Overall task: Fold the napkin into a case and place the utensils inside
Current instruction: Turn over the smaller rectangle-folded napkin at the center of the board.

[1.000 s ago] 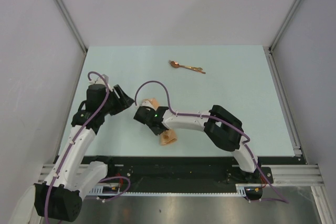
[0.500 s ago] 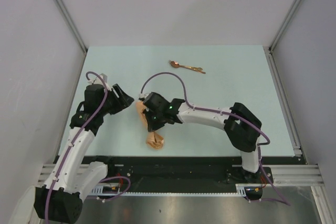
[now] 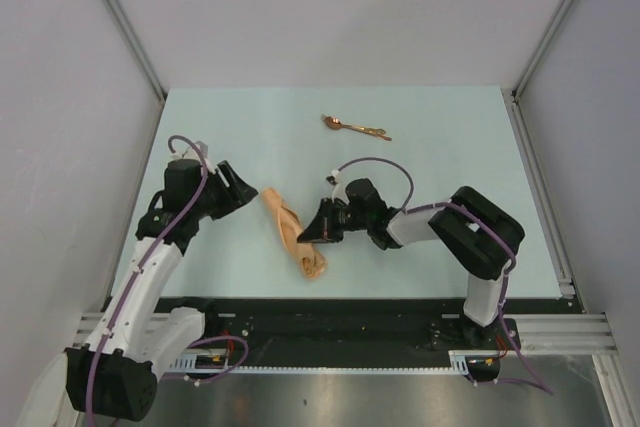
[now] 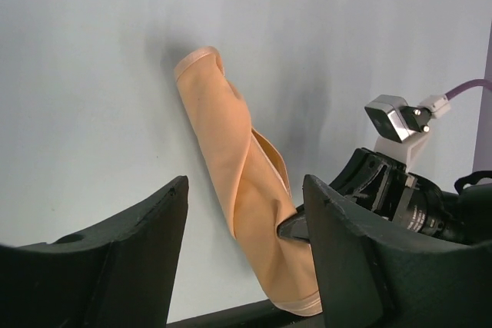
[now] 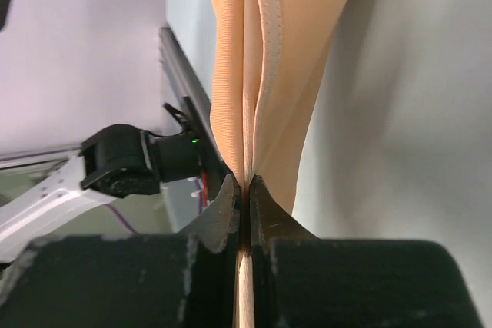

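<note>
The peach-orange napkin (image 3: 292, 234) is held over the table as a long, twisted strip, running diagonally toward the near edge. My right gripper (image 3: 309, 233) reaches in from the right and is shut on a fold of it; in the right wrist view the napkin (image 5: 277, 51) is pinched between the closed right gripper (image 5: 246, 187). My left gripper (image 3: 241, 193) hovers open just left of the cloth's far end. From the left wrist the napkin (image 4: 231, 182) shows beyond the open left gripper (image 4: 244, 183), untouched by it. The copper utensils (image 3: 355, 127) lie at the far centre.
The table's near edge with its black rail (image 3: 330, 309) runs just below the napkin's lower end. Grey walls close in the left and right sides. The right arm's elbow (image 3: 485, 232) sits to the right of the cloth.
The right arm's wrist has swung to the right, its gripper still shut on the napkin. The cloth was already a long strip, and more of it now shows. The left arm has barely moved.
</note>
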You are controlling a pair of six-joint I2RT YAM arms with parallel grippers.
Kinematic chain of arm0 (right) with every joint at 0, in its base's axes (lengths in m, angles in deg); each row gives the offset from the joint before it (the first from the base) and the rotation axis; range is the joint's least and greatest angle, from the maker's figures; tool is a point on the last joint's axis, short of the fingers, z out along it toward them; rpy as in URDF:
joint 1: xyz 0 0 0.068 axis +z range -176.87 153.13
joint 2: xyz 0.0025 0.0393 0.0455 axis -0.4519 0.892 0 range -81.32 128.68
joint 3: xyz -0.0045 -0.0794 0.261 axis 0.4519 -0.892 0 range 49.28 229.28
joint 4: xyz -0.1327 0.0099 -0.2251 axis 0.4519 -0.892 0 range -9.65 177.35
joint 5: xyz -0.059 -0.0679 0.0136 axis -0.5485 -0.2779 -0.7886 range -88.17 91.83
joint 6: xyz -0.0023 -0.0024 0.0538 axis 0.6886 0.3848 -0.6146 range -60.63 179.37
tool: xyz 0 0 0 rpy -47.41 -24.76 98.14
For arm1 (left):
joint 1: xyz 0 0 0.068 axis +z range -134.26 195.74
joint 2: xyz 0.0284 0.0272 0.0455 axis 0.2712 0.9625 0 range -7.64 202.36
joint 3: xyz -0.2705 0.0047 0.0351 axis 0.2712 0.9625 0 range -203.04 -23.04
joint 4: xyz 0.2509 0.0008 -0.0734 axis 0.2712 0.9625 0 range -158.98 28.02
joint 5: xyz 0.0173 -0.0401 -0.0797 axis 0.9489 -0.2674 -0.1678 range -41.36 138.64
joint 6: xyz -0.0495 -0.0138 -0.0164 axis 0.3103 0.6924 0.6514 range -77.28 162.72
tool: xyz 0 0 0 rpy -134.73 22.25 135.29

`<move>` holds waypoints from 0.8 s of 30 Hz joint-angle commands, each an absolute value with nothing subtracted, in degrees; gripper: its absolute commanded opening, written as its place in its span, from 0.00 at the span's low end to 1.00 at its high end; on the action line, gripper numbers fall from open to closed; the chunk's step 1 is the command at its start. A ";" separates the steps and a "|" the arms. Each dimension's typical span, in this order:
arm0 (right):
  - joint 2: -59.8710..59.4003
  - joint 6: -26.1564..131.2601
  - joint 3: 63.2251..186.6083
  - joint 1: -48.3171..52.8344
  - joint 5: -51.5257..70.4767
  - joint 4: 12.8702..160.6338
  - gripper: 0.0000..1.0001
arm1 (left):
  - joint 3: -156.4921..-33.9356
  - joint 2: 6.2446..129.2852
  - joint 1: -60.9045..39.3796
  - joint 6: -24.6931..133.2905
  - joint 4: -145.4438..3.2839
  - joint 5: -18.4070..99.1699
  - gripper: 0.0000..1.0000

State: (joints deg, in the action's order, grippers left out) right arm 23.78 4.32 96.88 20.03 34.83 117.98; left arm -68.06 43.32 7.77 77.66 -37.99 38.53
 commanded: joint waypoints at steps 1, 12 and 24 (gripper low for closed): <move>26.60 -7.15 91.49 17.78 42.26 144.45 0.00 | -68.57 44.30 7.91 77.79 -40.59 36.25 0.66; 31.62 -8.66 81.98 10.67 45.51 156.26 0.18 | -65.23 50.18 7.65 78.14 -47.08 30.54 0.64; 26.02 8.08 81.70 -0.76 49.03 133.30 0.43 | -66.55 63.98 -3.24 81.04 -56.40 31.59 0.60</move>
State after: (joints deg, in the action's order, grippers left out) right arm 31.15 -3.46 79.92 2.15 47.44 146.55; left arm -65.06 61.50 -0.40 78.97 -50.56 31.61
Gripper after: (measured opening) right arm 0.415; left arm 0.613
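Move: The napkin, a narrow strip slanting from far left to near right, is pinched at its right edge in my right hand. Its middle is about 3 cm to that hand's left, 1 cm ahead and 3 cm below. From my open left hand it is roughly 11 cm to the right, 5 cm back and 14 cm down. The spoon and fork lie some 31 cm ahead of my right hand, 11 cm to its right and 6 cm lower. My right hand draws the pinched napkin edge to the right and lowers it towards the board, then opens its fingers to let go and carries on right and a little forward, about 10 cm in all and 4 cm down, fingertips tilting up slightly. My left hand, still open, speeds up to the right and down, some 7 cm each way, towards the napkin's far left end, tipping down and turning clockwise. ##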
